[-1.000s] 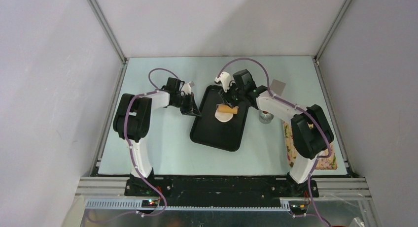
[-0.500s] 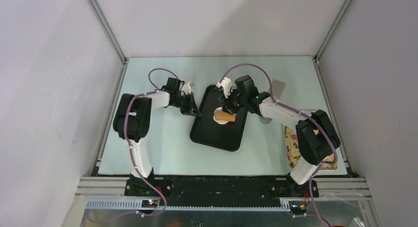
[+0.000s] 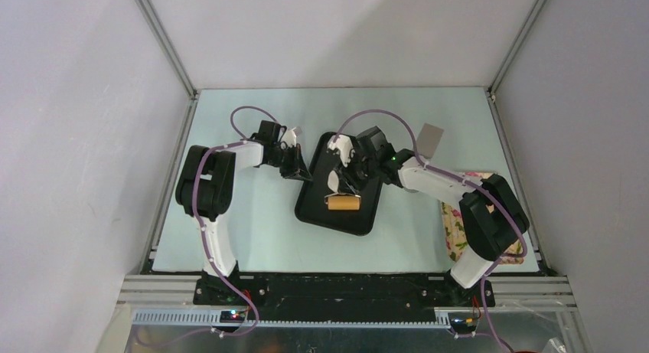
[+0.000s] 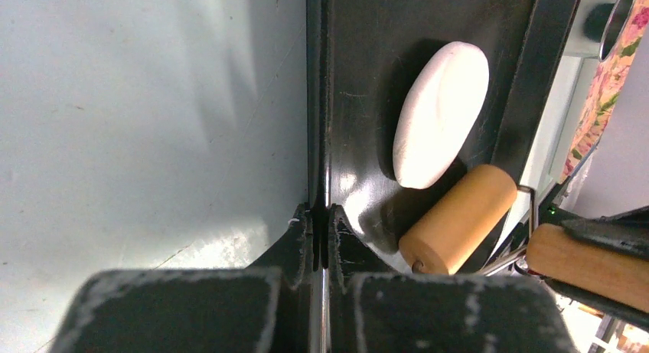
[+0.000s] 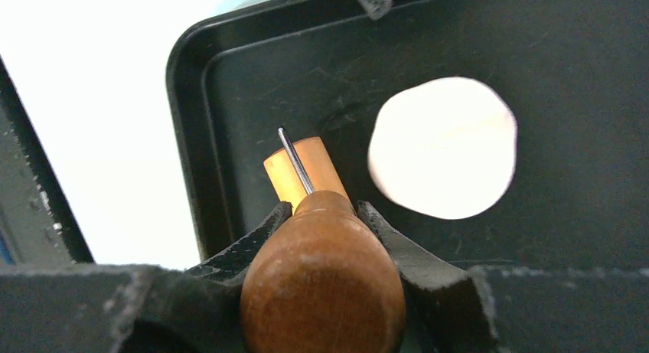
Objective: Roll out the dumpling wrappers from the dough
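Note:
The dough (image 5: 442,146) is a flattened white oval on the black tray (image 3: 360,215); from above the dough (image 3: 334,183) is partly hidden by the right arm. My right gripper (image 5: 321,215) is shut on the brown wooden handle of a small rolling pin. The pin's light wooden roller (image 5: 306,169) rests on the tray just beside the dough, at its near side (image 3: 342,203). My left gripper (image 4: 321,215) is shut on the tray's left rim (image 4: 315,100), as the top view also shows (image 3: 295,169). The left wrist view has the dough (image 4: 441,112) and roller (image 4: 459,219) side by side.
A floral cloth (image 3: 459,230) lies at the right, partly under the right arm. A grey square card (image 3: 431,138) sits behind the right arm. Bare pale table (image 3: 252,215) lies left of the tray, with enclosure walls all around.
My right gripper has drawn the roller across the dough toward the tray's near end, and it now lies off the dough. The left gripper has stayed on the rim.

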Controlling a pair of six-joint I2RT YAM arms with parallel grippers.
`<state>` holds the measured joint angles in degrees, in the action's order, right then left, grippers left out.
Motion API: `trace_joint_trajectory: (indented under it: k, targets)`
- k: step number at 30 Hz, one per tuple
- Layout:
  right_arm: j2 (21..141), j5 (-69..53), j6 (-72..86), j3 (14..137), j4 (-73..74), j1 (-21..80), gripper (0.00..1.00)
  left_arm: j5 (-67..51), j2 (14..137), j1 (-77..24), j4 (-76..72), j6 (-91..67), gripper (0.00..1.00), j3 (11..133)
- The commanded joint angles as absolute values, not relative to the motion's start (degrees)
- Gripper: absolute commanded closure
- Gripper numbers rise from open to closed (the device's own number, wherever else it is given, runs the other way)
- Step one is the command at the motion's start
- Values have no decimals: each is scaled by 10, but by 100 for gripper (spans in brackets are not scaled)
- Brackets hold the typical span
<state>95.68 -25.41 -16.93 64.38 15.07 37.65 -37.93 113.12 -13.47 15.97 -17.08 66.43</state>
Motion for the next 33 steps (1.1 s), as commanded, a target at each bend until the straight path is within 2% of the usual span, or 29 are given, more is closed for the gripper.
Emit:
trace_joint_trajectory:
  k: [1,8,14,22,33]
  targets:
    - [957,-266,-168,617,236,386,100,-344,1150,-128,212,-158,100,657]
    - [900,-267,-169,694,232,349,100,-342,1152,-128,212,-159,100,657]
    - [939,-220,-171,783,196,326,100,-341,1153,-128,212,-160,100,658]
    - [1041,-192,-167,797,148,337,100,-340,1151,-128,211,-159,100,657]
    - [1078,-182,-185,768,233,370,100,-343,1151,-128,212,-159,100,657]
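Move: The right hand holds the roller by its handle, with the roller about 1 cm back from it, 2 cm left and 7 cm below. The dough it goes for lies some 5 cm ahead, 2 cm left and 8 cm down. The tray rim pinched by the left fingers is about 9 cm left of the dough and 1 cm farther out. From the left hand, the dough lies roughly 9 cm right, 1 cm back and barely lower. The right hand brings the roller down onto the dough: it first draws back another 2 cm and a little right, then arcs forward about 10 cm, rising some 7 cm before sinking nearly as far and coming back leftward, the wrist turning slightly clockwise. Its fingers keep the handle; the left hand stays put, still pinching the tray rim. ##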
